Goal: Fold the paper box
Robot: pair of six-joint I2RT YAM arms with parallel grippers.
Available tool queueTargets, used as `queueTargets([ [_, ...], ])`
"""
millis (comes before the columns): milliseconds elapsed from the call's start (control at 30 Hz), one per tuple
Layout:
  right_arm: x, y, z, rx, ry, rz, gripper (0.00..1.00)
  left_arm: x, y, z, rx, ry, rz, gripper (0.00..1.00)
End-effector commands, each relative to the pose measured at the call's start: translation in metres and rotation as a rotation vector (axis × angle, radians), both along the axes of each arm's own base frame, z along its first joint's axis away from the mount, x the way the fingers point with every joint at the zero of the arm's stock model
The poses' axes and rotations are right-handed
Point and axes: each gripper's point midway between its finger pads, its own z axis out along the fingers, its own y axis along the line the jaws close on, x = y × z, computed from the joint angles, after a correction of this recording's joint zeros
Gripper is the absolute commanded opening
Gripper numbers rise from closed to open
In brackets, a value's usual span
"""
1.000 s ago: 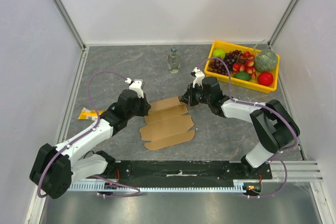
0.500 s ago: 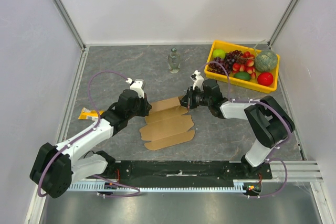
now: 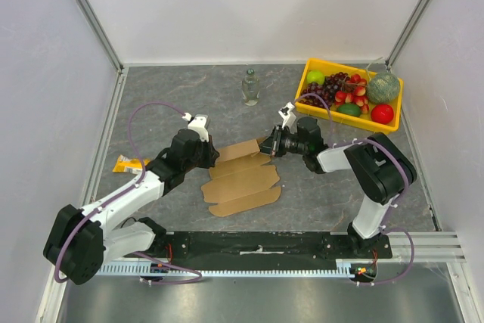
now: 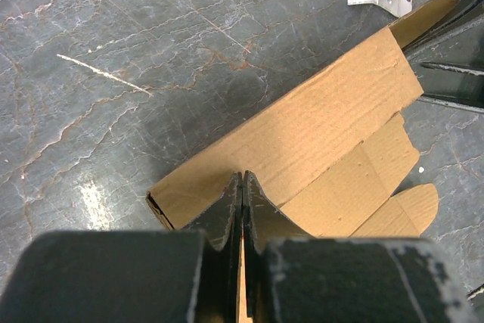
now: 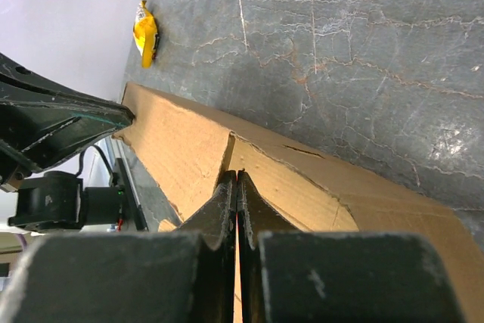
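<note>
The paper box point(image 3: 242, 183) is a flat brown cardboard cut-out lying mid-table, with its far flap point(image 3: 243, 150) tilted up. My left gripper point(image 3: 211, 158) is shut at that flap's left end. In the left wrist view a sliver of cardboard shows between the shut fingers point(image 4: 242, 179), with the flap point(image 4: 325, 134) stretching away to the right. At the flap's right end, my right gripper point(image 3: 266, 146) is shut too. The right wrist view shows its tips point(image 5: 237, 175) pinched on the cardboard point(image 5: 181, 149).
A yellow tray point(image 3: 311, 72) of fruit stands at the back right. A clear glass bottle point(image 3: 250, 87) stands behind the box. A yellow packet point(image 3: 128, 163) lies at the left, beside my left arm. White walls close in the table.
My right arm has swung its elbow back and turned its wrist, and the gripper has shifted slightly. The far flap stands a little steeper. My left arm has barely moved.
</note>
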Motion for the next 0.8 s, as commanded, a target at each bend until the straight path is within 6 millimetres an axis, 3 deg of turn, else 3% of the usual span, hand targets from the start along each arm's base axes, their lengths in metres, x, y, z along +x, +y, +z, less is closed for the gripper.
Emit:
queueTargets([
  [0,0.000,0.006,0.020,0.111,-0.030,0.032,0.00,-0.002,-0.005,-0.003,-0.021,0.018,-0.001,0.02],
  [367,0.020,-0.033,-0.018,-0.256,-0.106,-0.072,0.00,-0.002,-0.006,-0.001,-0.026,0.018,0.003,0.02],
  [767,0.025,-0.061,-0.043,-0.437,-0.111,-0.129,0.00,0.000,-0.006,-0.003,-0.027,0.021,0.010,0.02],
])
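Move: The end flap on the right of the box's raised far wall is right beside the right fingertips, its middle about 2 cm ahead, 1 cm to the right and a couple of centimetres lower. The wall's open right corner is some 2 cm to the hand's left and 2 cm below. The white packet lies on the table roughly 4 cm ahead, 5 cm right and 8 cm down. From the left hand, the end flap is about 17 cm right, 5 cm ahead and 2 cm lower. The end flap is passed on its near side as the right hand, fingers still shut, backs out of the wall's corner: after a brief pause it slants down and to the right, about 5 cm each way, drifting slightly forward and rolling some 20 degrees so that its left side drops. The tips finish low at the flap's lower edge, while the left hand stays at the wall's left end with closed fingers against the cardboard. ##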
